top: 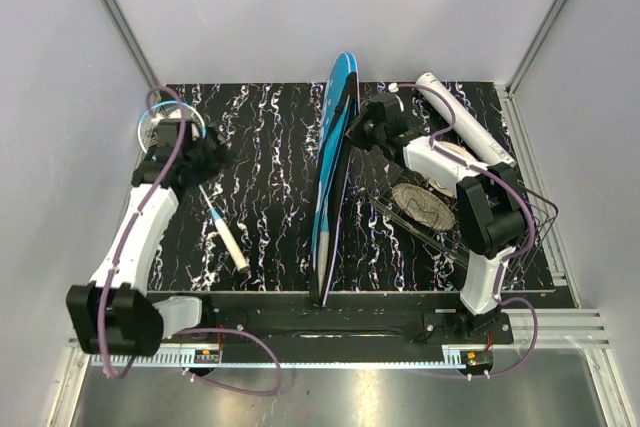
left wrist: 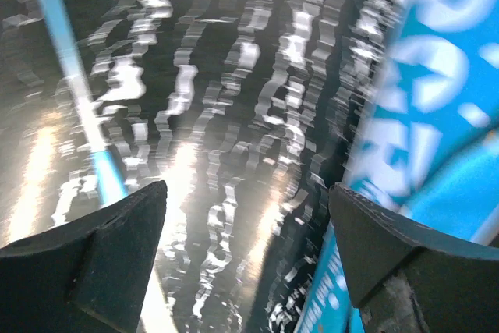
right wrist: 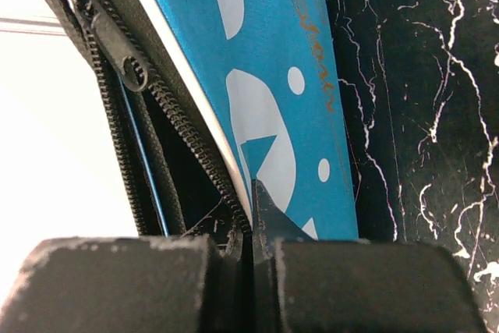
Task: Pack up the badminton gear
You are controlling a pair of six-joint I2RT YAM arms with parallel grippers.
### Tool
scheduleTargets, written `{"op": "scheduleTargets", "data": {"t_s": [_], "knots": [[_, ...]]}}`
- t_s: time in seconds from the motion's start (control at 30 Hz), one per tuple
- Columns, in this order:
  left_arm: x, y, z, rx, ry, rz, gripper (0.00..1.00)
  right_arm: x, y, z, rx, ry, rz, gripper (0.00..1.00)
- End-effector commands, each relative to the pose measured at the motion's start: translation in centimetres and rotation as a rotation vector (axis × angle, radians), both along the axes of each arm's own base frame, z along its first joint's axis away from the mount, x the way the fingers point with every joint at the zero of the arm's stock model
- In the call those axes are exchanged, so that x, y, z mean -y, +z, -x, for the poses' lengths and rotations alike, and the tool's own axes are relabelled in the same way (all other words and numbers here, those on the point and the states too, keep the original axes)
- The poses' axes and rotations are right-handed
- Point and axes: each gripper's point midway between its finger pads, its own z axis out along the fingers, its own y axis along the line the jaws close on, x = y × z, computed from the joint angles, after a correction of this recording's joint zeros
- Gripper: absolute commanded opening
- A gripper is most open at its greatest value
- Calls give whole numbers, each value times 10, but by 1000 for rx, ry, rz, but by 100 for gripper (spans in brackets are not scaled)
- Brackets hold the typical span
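The blue "SPORT" racket cover (top: 333, 177) stands on its edge in the middle of the table. My right gripper (top: 353, 132) is shut on the cover's open edge (right wrist: 265, 76), just beside the zipper (right wrist: 132, 68). A light-blue-framed racket (top: 222, 227) lies at the left; its head (top: 160, 119) is partly hidden under my left arm. My left gripper (top: 210, 157) hovers open over the racket's shaft (left wrist: 70, 76), with only table between the fingers and the cover (left wrist: 444, 115) to its right. The long white tube (top: 467, 119) lies at the back right.
A black wire basket (top: 520, 222) sits at the right under my right arm, with a round woven disc (top: 420, 205) in it. The table top (top: 270, 147) is black with white marbling, and grey walls enclose the back and both sides.
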Motion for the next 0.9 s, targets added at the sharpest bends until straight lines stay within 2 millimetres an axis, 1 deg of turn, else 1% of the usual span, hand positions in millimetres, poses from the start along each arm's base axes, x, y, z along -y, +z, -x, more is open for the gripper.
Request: {"op": "scheduleTargets", "data": {"t_s": [0.0,0.03,0.07,0.13,0.17,0.23,0.27,0.3,0.33,0.37,0.47,0.57,0.6,0.63,0.67,0.73,0.8,0.83,0.87], "knots": [[-56,-63,9,-243,270,112,87,0,61,-12,111,-132,17,0],[-58,-68,6,-260,282,124,87,-1,62,-13,113,-121,24,0],[-64,-83,2,-306,309,107,86,-4,64,-14,112,-108,25,0],[-75,-96,-4,-333,353,68,86,-6,66,-16,112,-102,25,0],[-80,-111,-7,-369,373,44,84,-6,68,-16,117,-104,25,0],[-92,-124,-16,-386,434,11,83,-7,68,-16,123,-100,31,0],[-95,-138,-18,-426,445,1,81,-7,67,-16,124,-97,34,0],[-96,-142,-21,-438,449,-3,75,-8,66,-16,123,-93,38,0],[-98,-142,-27,-436,467,-9,75,-8,65,-17,127,-86,45,0],[-99,-151,-27,-461,477,-8,74,-9,64,-16,126,-84,54,0],[-101,-158,-29,-479,516,-4,72,-7,59,-19,121,-82,90,0],[-109,-164,-29,-481,562,-31,71,-6,57,-21,123,-82,114,0],[-109,-167,-32,-484,561,-36,70,-6,56,-22,124,-84,116,0],[-110,-165,-37,-485,561,-33,68,-6,55,-21,124,-81,119,0],[-109,-172,-38,-508,557,-32,67,-6,56,-22,126,-82,120,0],[-108,-177,-37,-527,577,-24,66,-6,55,-24,127,-84,122,0],[-112,-183,-35,-543,605,-38,60,-7,54,-24,126,-82,127,0],[-115,-183,-36,-539,615,-56,60,-5,55,-25,129,-85,130,0],[-118,-189,-35,-559,621,-71,60,-6,53,-25,128,-86,132,0]]}}
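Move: The remaining racket's shaft lies on the table some 11 cm to the left hand's left, 5 cm ahead and about 21 cm below it. The racket's white handle is straight left-right with that hand but about 17 cm back; the blue bag, held up on edge, stands roughly 25 cm to its right and 6 cm ahead. From the right hand, pinching the bag's upper part, the shaft is about 41 cm left and 9 cm back. The racket shaft is what the empty left hand swings to, leaving the bag's side: quickly left, then nearly straight down by almost 20 cm in all, tipping its fingers some 30 degrees steeper and turning counter-clockwise. The fingers narrow from wide to partly open, one to each side of the shaft. The right hand keeps its pinch on the bag's edge, rising slightly and rolling about 10 degrees. ##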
